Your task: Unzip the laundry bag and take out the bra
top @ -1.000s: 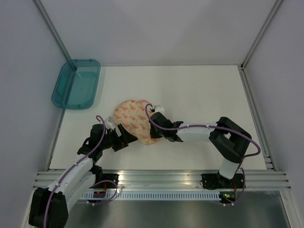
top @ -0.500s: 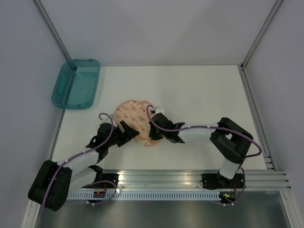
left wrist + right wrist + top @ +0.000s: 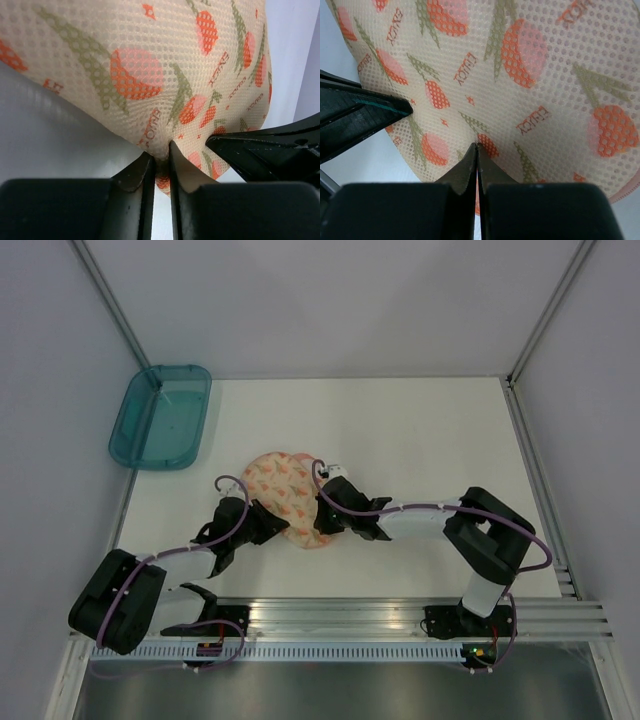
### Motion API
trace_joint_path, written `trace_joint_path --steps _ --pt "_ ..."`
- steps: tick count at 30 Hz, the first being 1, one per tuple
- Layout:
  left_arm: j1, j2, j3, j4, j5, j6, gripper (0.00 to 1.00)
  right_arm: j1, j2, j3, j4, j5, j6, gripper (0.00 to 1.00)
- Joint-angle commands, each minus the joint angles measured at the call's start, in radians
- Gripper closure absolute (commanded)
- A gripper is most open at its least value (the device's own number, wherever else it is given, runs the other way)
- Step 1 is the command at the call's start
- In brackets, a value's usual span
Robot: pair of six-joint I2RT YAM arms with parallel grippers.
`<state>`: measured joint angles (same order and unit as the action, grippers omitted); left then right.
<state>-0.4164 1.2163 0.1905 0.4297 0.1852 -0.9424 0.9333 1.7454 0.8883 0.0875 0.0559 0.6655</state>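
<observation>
The laundry bag (image 3: 283,483) is a rounded cream mesh pouch with orange-red prints, lying mid-table between both arms. My left gripper (image 3: 271,524) is at its near-left edge. In the left wrist view, the gripper (image 3: 161,161) is shut on a puckered fold of the bag (image 3: 150,75). My right gripper (image 3: 326,519) is at the bag's near-right side. In its own view, the gripper (image 3: 478,148) is shut, its tips nipping the mesh of the bag (image 3: 545,75). A pink zipper edge (image 3: 631,192) shows at the lower right. The bra is hidden.
A teal plastic tray (image 3: 124,422) sits at the far left edge of the white table. A metal rail (image 3: 340,612) runs along the near edge by the arm bases. Grey walls enclose the table on three sides.
My left gripper moved right up to the bag's near-left edge and went from wide open to pinching a fold of mesh. The right gripper stayed where it was.
</observation>
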Motion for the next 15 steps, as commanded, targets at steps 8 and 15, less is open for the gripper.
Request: trace_joint_path --steps 8,15 --pt "-0.039 -0.015 0.033 0.014 -0.03 -0.065 0.98 -0.019 -0.195 -0.008 -0.061 -0.051 -0.125 1.0" --pt "-0.097 -0.086 0.128 -0.198 -0.161 -0.206 0.98 0.009 -0.493 -0.087 -0.16 -0.008 -0.164 0.39"
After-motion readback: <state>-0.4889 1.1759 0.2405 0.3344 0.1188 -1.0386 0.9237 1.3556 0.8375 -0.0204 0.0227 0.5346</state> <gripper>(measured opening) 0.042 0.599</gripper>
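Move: From the left gripper, the middle of the laundry bag lies about 6 cm ahead and level sideways, roughly 1 cm lower; a fold of its near-left edge already sits between the narrowing fingers. The pink strap is some 14 cm ahead and 7 cm to the left gripper's right. From the right gripper, whose shut tips rest on the bag's near end, the bag's middle is about 7 cm ahead and 8 cm left, 1 cm lower. Finish shutting the left gripper on the fold, keep it pinched and ease it to the right just over 1 cm, rising slightly at the end. Hold the right gripper on the bag until the fold is gripped, then lift it quickly straight up about 11 cm, clear of the cloth, tipping its fingers some 10 degrees more downward and opening them past halfway. ##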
